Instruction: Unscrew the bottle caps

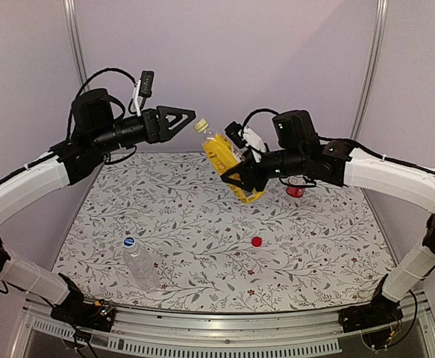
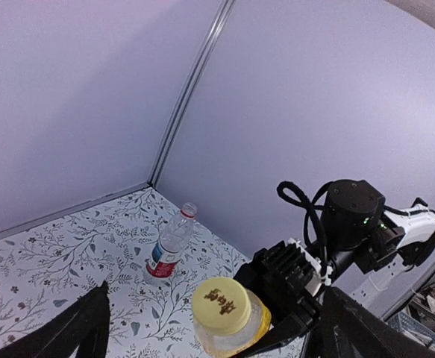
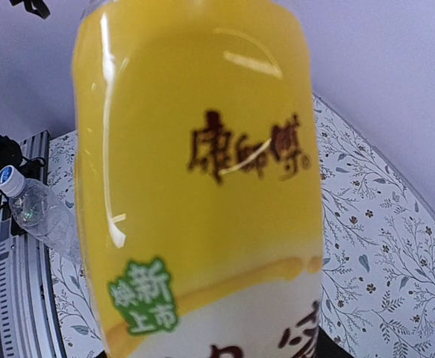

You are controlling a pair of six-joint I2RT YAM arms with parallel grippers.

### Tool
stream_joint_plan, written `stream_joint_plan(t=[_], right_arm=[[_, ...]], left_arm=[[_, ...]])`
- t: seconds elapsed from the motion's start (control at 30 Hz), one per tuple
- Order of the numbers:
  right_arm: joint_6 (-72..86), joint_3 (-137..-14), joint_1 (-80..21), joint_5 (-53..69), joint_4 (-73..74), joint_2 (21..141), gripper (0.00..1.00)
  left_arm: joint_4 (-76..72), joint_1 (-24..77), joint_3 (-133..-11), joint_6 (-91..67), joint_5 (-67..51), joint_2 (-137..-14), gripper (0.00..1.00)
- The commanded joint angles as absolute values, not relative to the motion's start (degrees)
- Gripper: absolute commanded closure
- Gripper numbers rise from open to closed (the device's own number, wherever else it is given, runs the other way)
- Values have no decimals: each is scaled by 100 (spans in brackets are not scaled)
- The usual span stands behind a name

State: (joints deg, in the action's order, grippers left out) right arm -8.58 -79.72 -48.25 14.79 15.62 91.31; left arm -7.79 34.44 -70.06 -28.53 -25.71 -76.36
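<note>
My right gripper (image 1: 241,179) is shut on the bottle of yellow-orange liquid (image 1: 230,160) and holds it tilted above the table. That bottle (image 3: 202,186) fills the right wrist view. Its yellow cap (image 2: 221,304) sits on the neck and points at my left gripper (image 1: 187,119). The left gripper (image 2: 217,335) is open, with its fingertips just short of the cap and not touching it. A red cap (image 1: 257,241) lies loose on the table. The red-label bottle (image 2: 169,246) stands uncapped at the back. A clear bottle (image 1: 140,262) with a blue cap (image 1: 129,242) stands front left.
The floral tabletop (image 1: 202,216) is bounded by pale walls at the back and sides. A metal rail (image 1: 224,328) runs along the near edge. The red-label bottle (image 1: 295,190) stands just behind my right arm.
</note>
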Motion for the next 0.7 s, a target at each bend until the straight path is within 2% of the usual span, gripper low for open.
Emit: stream_joint_plan(t=[0.0, 0.3, 0.47, 0.67], right_arm=[[-905, -7878, -4791, 2705, 1275, 8822, 67], [-881, -7974, -4768, 4262, 1143, 8826, 67], [-853, -8012, -4766, 4586, 1128, 8915, 67], [-817, -8051, -4764, 4771, 1145, 9040, 67]], left_arm=[[-951, 3256, -6883, -1894, -3822, -7349, 4], [-1104, 3107, -7121, -1487, -5585, -7431, 18], [-1602, 3107, -7185, -1810, -6038, -7627, 24], [-2037, 3207, -7190, -2042, -6278, -7771, 27]])
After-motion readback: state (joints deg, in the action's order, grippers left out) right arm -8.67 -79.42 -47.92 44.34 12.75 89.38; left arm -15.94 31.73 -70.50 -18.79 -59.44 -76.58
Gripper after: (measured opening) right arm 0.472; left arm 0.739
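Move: The yellow bottle's cap, still on, is just off the left fingertips: about 5 cm to the right, 1 cm ahead and 1 cm lower; the bottle body's middle is roughly 11 cm right, 1 cm back and 10 cm down. From the right hand, which holds that body, the cap is about 8 cm left, 3 cm ahead and 8 cm up. The loose red cap lies some 7 cm right of the right hand, 7 cm back and 28 cm below. Back towards the bases, both arms swing together by about 8 cm, rising a little: the right keeps its grip on the yellow bottle and turns counter-clockwise, also rolling its left side up, while the left hand turns some 30 degrees clockwise around the cap. The left fingers draw in from wide open to about three quarters, lined up on the cap but not yet pinching it. ##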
